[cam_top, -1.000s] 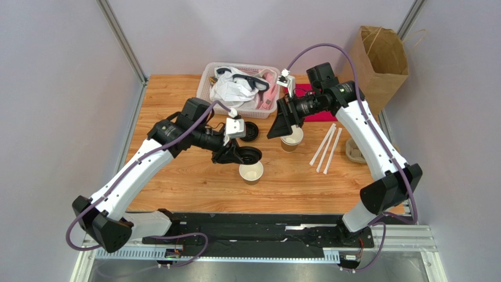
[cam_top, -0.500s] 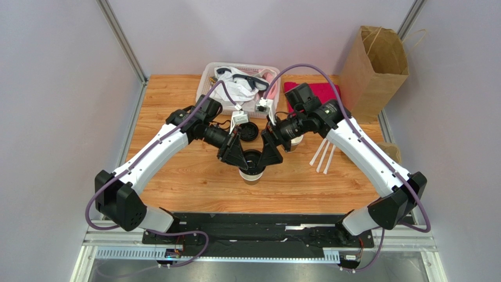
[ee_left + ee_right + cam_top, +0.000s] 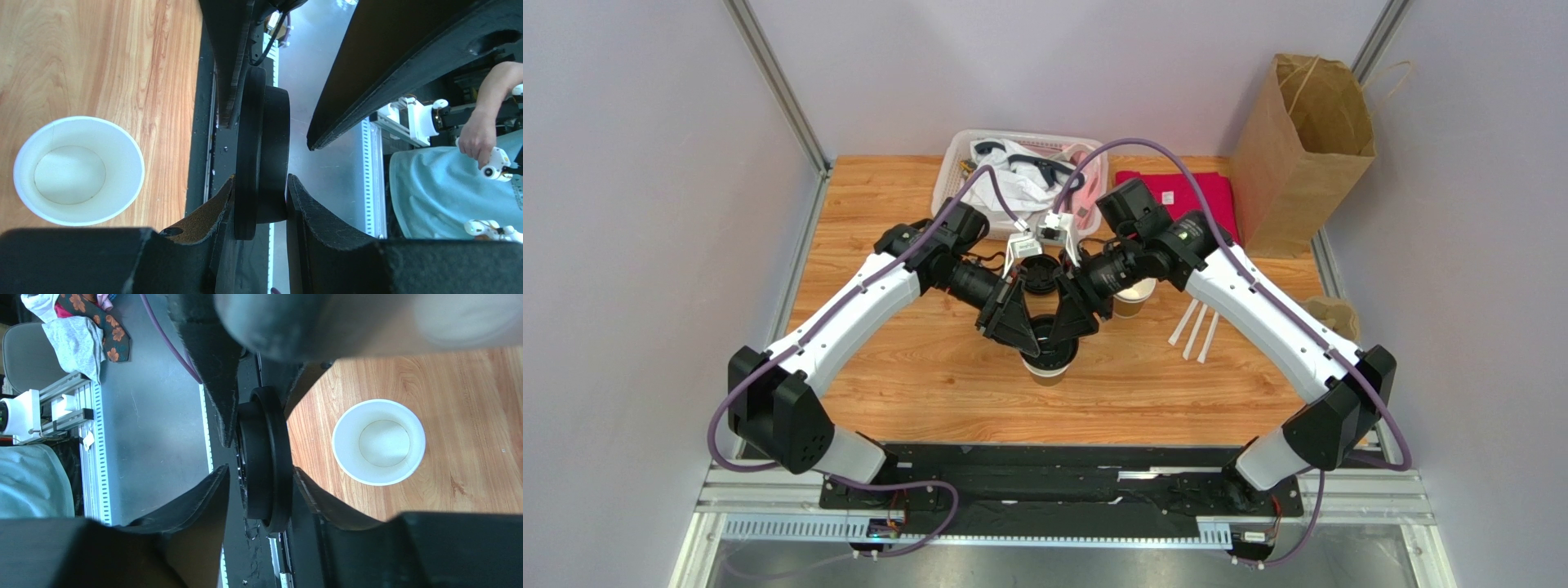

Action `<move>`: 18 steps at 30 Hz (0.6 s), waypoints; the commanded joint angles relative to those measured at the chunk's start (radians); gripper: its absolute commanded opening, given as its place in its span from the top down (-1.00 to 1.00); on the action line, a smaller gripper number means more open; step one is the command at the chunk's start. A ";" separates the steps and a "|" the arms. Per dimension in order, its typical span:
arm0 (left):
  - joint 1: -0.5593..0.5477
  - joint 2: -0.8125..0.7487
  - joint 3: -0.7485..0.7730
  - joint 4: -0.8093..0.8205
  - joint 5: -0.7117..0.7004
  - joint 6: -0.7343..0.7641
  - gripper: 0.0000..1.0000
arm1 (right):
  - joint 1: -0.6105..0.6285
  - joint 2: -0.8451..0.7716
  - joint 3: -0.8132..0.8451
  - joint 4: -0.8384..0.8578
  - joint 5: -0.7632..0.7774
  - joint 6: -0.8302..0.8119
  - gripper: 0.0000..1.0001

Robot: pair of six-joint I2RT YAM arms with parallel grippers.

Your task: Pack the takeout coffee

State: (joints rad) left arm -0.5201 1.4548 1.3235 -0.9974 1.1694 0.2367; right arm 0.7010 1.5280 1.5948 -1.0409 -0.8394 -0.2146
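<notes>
The takeout coffee's brown paper cup stands uncovered mid-table, its white inside showing in the wrist views. Its round black lid hangs on edge just above the cup. My left gripper is shut on the lid, both pads pressed to its faces. From the other side my right gripper straddles the same lid. One of its fingers touches the lid's rim and a gap is left at the other finger.
A second open cup and a second black lid sit just behind the grippers. White sticks lie to the right, near a pulp tray. At the back are a white basket of clothes, a red cloth and a brown paper bag.
My right arm swung left from the second cup to the lid, and its jaws narrowed around it. My left arm held the lid over the cup.
</notes>
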 commanded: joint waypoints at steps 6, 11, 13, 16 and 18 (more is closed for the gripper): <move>0.042 -0.022 0.042 0.039 0.035 -0.025 0.74 | 0.011 0.021 -0.001 0.027 -0.059 0.038 0.69; 0.083 -0.079 -0.015 0.146 -0.023 -0.124 0.19 | -0.001 0.050 0.016 0.028 -0.105 0.080 1.00; 0.139 -0.132 -0.055 0.239 -0.072 -0.221 0.06 | -0.027 0.063 0.028 0.035 -0.128 0.102 1.00; 0.228 -0.227 -0.089 0.356 -0.181 -0.373 -0.04 | -0.092 0.086 0.042 0.071 -0.208 0.174 1.00; 0.252 -0.316 -0.112 0.390 -0.308 -0.470 -0.25 | -0.135 0.095 0.040 0.128 -0.228 0.257 1.00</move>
State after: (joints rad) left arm -0.3271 1.3003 1.2304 -0.8040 1.0580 -0.0147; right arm 0.6384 1.6142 1.5955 -0.9886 -0.9539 -0.0971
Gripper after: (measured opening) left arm 0.558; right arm 0.276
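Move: The upright black lid is held by its left edge, its middle some 3 cm right of the left hand and just below. From the right hand the lid's middle lies about 3 cm left, 1 cm back and 2 cm down, between its closing fingers. From the right hand, the near cup is roughly 2 cm ahead, 3 cm left, 20 cm below; the cup stack 13 cm ahead, 10 cm right; the spare lid 18 cm ahead, 4 cm left. The lid changes hands above the near cup: the right fingers close from about half open and pinch its right edge, while both hands hardly shift. Then the left fingers open and let go, and the left hand pulls away forward and left, about 6 cm in all, swinging some 20 degrees counter-clockwise. The right hand keeps its grip, easing roughly 2 cm forward and tilting its forward side down about 10 degrees. ##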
